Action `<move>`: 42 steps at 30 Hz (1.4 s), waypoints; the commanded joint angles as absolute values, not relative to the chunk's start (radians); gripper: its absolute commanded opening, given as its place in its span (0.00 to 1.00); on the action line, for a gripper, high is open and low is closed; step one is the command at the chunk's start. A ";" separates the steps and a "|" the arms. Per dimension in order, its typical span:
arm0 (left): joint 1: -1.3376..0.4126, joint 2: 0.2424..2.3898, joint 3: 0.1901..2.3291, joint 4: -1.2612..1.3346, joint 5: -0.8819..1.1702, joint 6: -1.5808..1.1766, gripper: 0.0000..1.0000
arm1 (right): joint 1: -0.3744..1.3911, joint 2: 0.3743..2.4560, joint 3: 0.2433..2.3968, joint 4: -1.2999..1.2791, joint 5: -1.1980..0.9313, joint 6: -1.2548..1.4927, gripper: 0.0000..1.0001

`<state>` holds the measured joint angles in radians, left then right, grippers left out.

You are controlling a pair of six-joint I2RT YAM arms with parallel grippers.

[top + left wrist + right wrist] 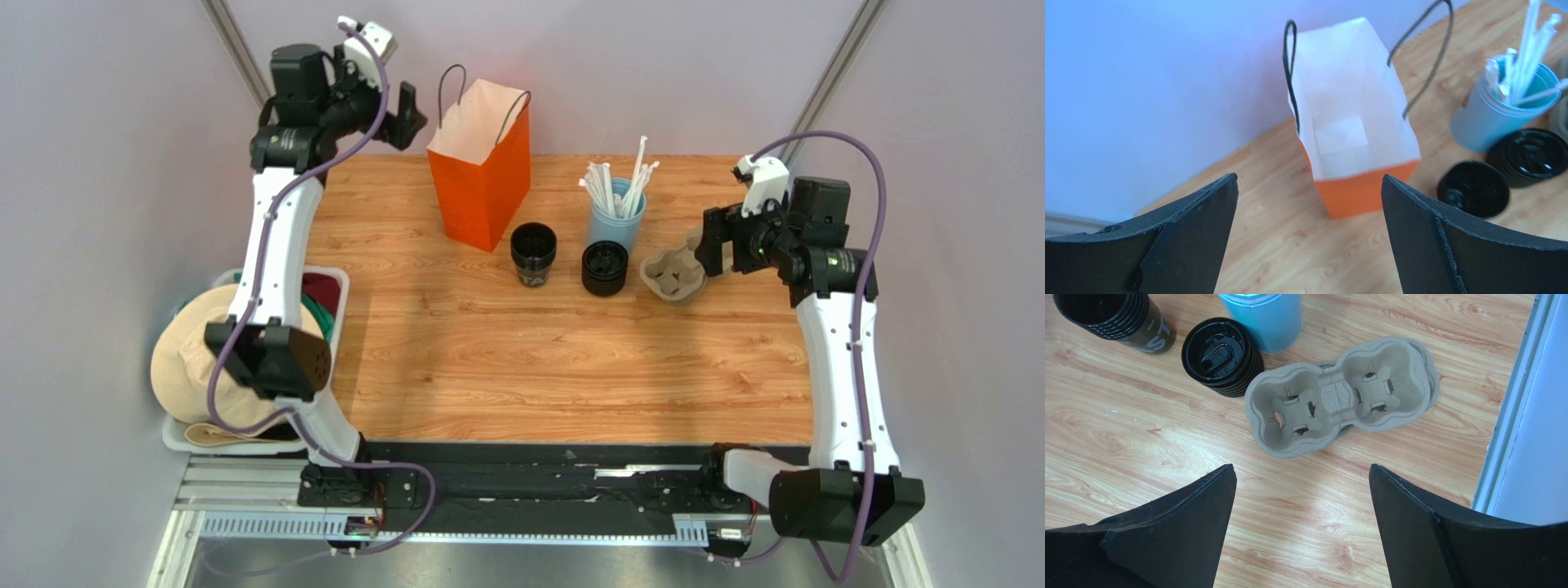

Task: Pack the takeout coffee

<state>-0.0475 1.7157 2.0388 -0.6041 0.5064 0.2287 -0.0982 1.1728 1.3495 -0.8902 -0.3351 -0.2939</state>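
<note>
The takeout coffee shows as a dark open-topped cup (534, 254) (1473, 188) (1112, 318) standing right of the orange paper bag (478, 172) (1364, 190). A black lid (605, 267) (1530, 156) (1220, 355) tops a short ribbed black stack beside it. My left gripper (402, 123) (1309, 177) hangs open above the table's far left, left of the bag, looking into its white inside. My right gripper (711, 251) (1301, 467) is open just right of the cardboard cup tray (673, 273) (1339, 395), holding nothing.
A pale blue cup of white straws (616, 211) (1487, 122) stands behind the lid. A white bin (321, 284) with a tan hat and cloths sits off the table's left edge. Grey walls close the back and sides.
</note>
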 commanded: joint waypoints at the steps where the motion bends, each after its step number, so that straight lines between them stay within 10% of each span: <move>1: -0.093 1.868 2.210 -0.601 0.439 0.202 0.95 | -0.091 1.092 1.325 -0.848 -0.351 -0.222 0.84; 22: -0.170 2.141 2.350 -0.407 0.241 0.236 0.59 | -0.091 1.046 1.227 -0.781 -0.374 -0.238 0.82; 33: -0.178 2.080 2.264 -0.402 0.221 0.222 0.02 | -0.084 1.032 1.206 -0.764 -0.379 -0.247 0.82; 42: -0.178 1.915 2.125 -0.479 0.193 0.170 0.00 | -0.083 1.025 1.195 -0.761 -0.400 -0.242 0.82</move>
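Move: The orange bag's left handle lies about 13 cm ahead of the left hand, 4 cm to its right and 9 cm below. The bag's middle is some 10 cm ahead, 10 cm right and 25 cm down; the black cup stack is about 4 cm back, 18 cm right and 31 cm down. From the right hand, that handle is roughly 26 cm ahead, 36 cm left and 5 cm higher. The bag's left handle is taken by the left hand, which reaches about 13 cm forward while sinking some 9 cm and easing to the right. Its wide-open fingers close during the approach and pinch the black cord, with a slight counter-clockwise turn; then the hand draws back about 2 cm, the cord still between the shut fingertips. ##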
